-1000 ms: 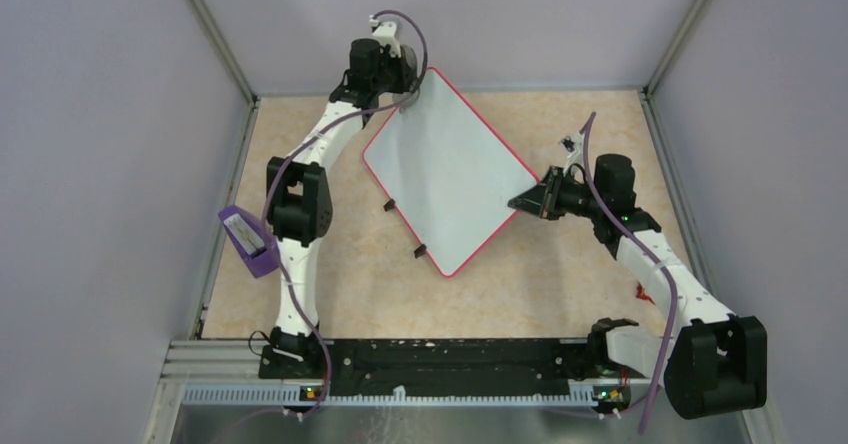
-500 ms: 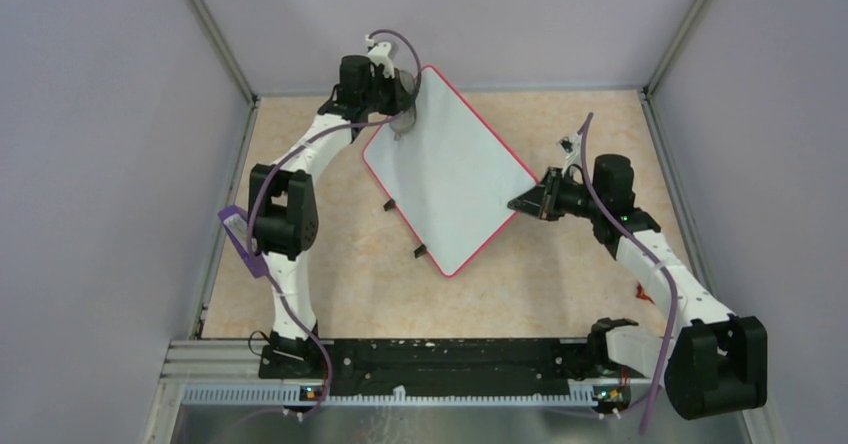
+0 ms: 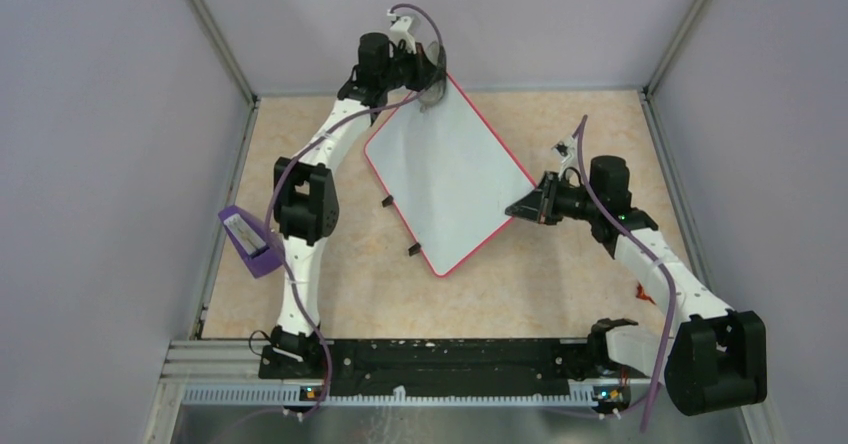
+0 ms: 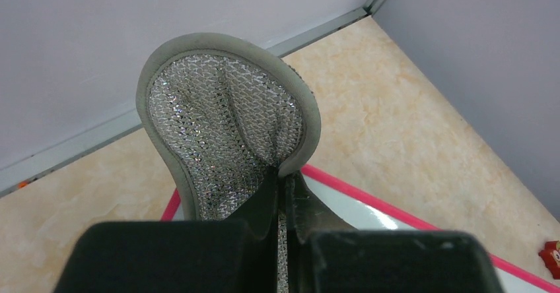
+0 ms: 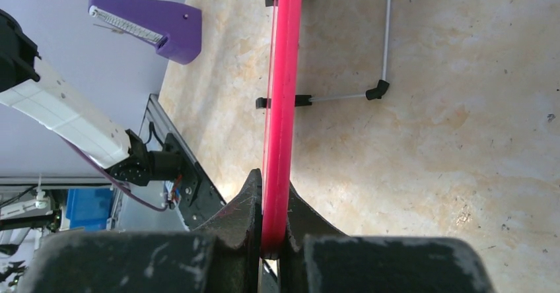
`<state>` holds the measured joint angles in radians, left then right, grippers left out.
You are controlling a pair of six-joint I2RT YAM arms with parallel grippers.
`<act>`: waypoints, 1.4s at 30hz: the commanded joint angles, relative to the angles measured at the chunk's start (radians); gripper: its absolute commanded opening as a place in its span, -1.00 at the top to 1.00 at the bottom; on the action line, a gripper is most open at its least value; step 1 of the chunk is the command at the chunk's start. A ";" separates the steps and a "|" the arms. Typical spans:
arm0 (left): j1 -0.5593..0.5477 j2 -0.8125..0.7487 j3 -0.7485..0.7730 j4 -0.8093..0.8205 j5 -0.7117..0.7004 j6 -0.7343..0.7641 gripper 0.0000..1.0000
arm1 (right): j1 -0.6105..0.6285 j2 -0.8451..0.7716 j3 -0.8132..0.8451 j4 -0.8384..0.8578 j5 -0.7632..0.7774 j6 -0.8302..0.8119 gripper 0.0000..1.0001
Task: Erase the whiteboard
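Note:
The whiteboard [image 3: 448,174] is a white board with a red-pink rim, held tilted above the table, its face blank. My right gripper [image 3: 522,205] is shut on the board's right edge; the right wrist view shows the red rim [image 5: 282,95] edge-on between the jaws, with two black feet [image 5: 264,102] and a wire stand below. My left gripper [image 3: 432,86] is shut on a grey glittery wiping pad [image 4: 228,128] at the board's far corner. The pad stands above the red rim [image 4: 370,194] there.
A purple wedge-shaped holder [image 3: 248,241] sits at the left table edge and also shows in the right wrist view [image 5: 148,26]. A small red item [image 3: 643,290] lies by the right arm. Grey walls close the back and sides.
My left gripper with the pad moved from the board's upper-left edge up and right to the far corner. The board shifted slightly. The right gripper kept its hold.

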<state>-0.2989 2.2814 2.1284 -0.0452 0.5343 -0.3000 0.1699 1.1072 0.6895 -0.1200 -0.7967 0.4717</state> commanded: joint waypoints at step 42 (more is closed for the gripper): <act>-0.092 -0.412 -0.618 0.034 -0.233 -0.022 1.00 | 0.046 0.036 0.105 0.003 0.090 -0.056 1.00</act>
<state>-0.4156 1.9625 1.6810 -0.0551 0.3218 -0.2726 0.1909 1.1290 0.7460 -0.1772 -0.7841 0.4599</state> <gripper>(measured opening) 0.006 0.032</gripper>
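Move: The left hand holds the grey wiping pad at the whiteboard's far corner, which is about 2 cm ahead and 1 cm to its right. From that hand the board's middle lies some 20 cm back, 3 cm right and 5 cm lower; the board's left corner is roughly 15 cm back, 14 cm left and 14 cm lower. The right hand grips the right-hand edge, with the board's middle about 8 cm ahead, 14 cm left and 6 cm lower. Sideways first: after a small swing right, the left hand sweeps the pad about 7 cm to the left and some 4 cm down along the slanting board, turning roughly 15 degrees counter-clockwise. It then reverses right and draws back about 11 cm from the far corner towards the board's middle, its fingers still shut on the pad. The right hand stays nearly still, keeping its pinch on the edge. ##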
